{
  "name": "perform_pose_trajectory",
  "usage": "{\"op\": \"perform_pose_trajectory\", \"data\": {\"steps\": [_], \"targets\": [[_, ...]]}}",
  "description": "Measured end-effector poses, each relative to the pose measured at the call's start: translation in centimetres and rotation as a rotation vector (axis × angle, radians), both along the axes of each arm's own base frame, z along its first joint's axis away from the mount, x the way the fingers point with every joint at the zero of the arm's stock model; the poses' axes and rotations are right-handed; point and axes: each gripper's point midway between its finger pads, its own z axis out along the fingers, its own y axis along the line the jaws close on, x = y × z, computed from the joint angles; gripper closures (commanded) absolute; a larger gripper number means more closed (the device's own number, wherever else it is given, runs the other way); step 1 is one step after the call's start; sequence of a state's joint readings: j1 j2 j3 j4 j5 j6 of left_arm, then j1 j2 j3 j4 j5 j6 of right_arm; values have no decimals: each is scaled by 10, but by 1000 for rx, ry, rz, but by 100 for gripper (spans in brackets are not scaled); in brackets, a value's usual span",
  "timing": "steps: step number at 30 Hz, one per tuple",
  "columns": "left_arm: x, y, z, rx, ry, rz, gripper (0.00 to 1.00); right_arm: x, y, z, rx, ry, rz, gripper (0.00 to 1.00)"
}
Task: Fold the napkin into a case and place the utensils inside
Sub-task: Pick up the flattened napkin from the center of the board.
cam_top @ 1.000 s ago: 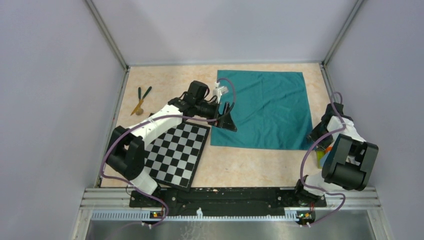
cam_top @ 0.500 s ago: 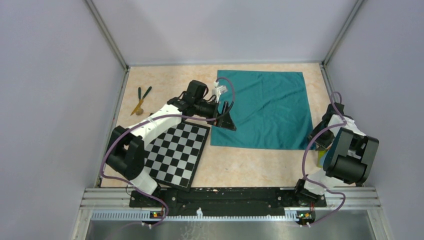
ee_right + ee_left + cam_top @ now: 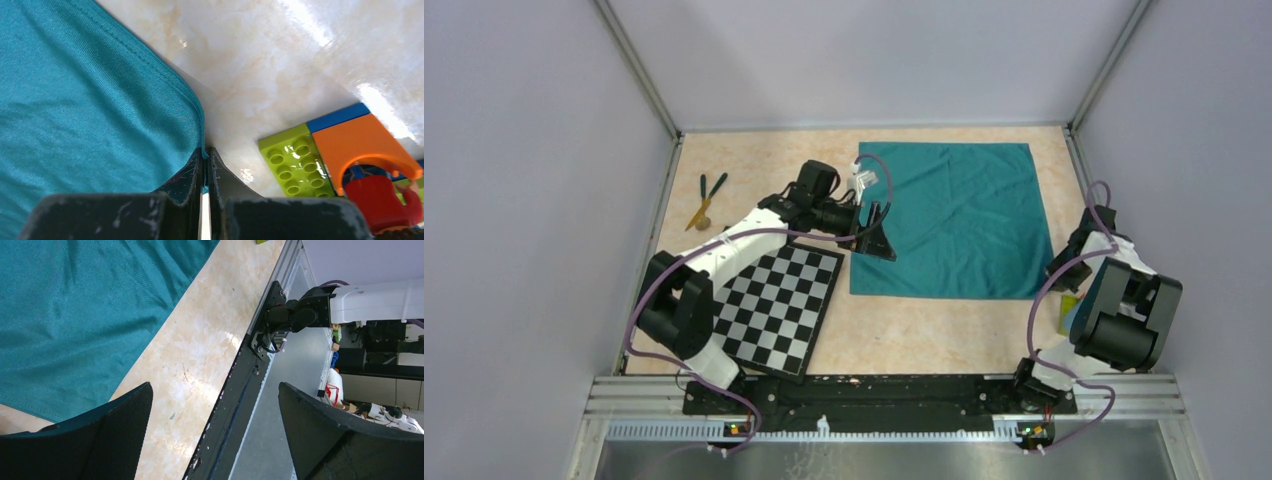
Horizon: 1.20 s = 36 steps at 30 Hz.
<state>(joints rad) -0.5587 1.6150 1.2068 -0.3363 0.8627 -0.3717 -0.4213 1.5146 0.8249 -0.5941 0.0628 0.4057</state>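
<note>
The teal napkin lies spread flat at the back right of the table; no case is in view. My right gripper is shut on the napkin's near right corner, and the cloth's hem runs into the pinched jaws of that gripper. My left gripper stands wide open over the napkin's left edge near its near corner, with only the napkin and bare table between the fingers of the left gripper. The utensils, a spoon and a knife with dark green handles and tan ends, lie at the far left.
A checkerboard mat lies under the left arm. Toy blocks sit beside the right gripper, with a green block and an orange piece close to its fingers. Walls enclose the table on three sides.
My right gripper has closed on the napkin's near right corner. The cloth's near edge has shifted slightly. The left arm has not moved.
</note>
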Motion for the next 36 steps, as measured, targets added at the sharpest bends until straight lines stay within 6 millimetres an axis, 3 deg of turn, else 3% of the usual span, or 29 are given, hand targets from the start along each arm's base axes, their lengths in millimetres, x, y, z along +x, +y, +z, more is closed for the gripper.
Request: {"op": "perform_pose_trajectory", "data": {"steps": [7,10,15,19,23,27,31,36], "targets": [[6,2,-14,51,-9,37,3,7,16,5,38,-37,5,100],[12,3,-29,144,-44,97,6,11,25,6,48,-47,-9,100],[2,-3,-60,360,-2,228,6,20,31,19,1,-94,-75,100],[-8,0,-78,498,101,437,9,19,29,24,-51,-114,-147,100],[-5,11,-90,574,252,718,13,12,23,23,-86,-91,-209,100],[-3,27,-118,711,421,974,23,5,24,16,-89,-74,-236,100],[-8,37,-142,801,538,1133,30,-8,28,5,-79,-41,-235,100],[-9,48,-148,836,574,1251,30,-8,28,8,-80,-62,-232,100]]}}
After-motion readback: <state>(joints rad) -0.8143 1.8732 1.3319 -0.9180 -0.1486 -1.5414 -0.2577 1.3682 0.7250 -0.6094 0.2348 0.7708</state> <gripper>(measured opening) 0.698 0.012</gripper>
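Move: Almost straight below the left hand, about 18 cm down and 7 cm to its left, lies the napkin's near-left corner, level with it fore and aft. The chessboard's middle is some 27 cm left, 3 cm back and 18 cm below that hand. The right hand already pinches the napkin near its near-right corner; from it the near-left corner lies roughly 48 cm left, level and 1 cm lower, and the green brick about 6 cm back and 2 cm right at the same height. Swinging its fingers from pointing right to pointing down, with a counter-clockwise twist, the left hand sinks about 15 cm and shifts 5 cm left towards the napkin's near-left corner, narrowing its wide gap by under a third. The right hand keeps its pinch, first carrying the cloth left, forward and slightly up, then back and down, ending some 3 cm left and turned a little clockwise. ##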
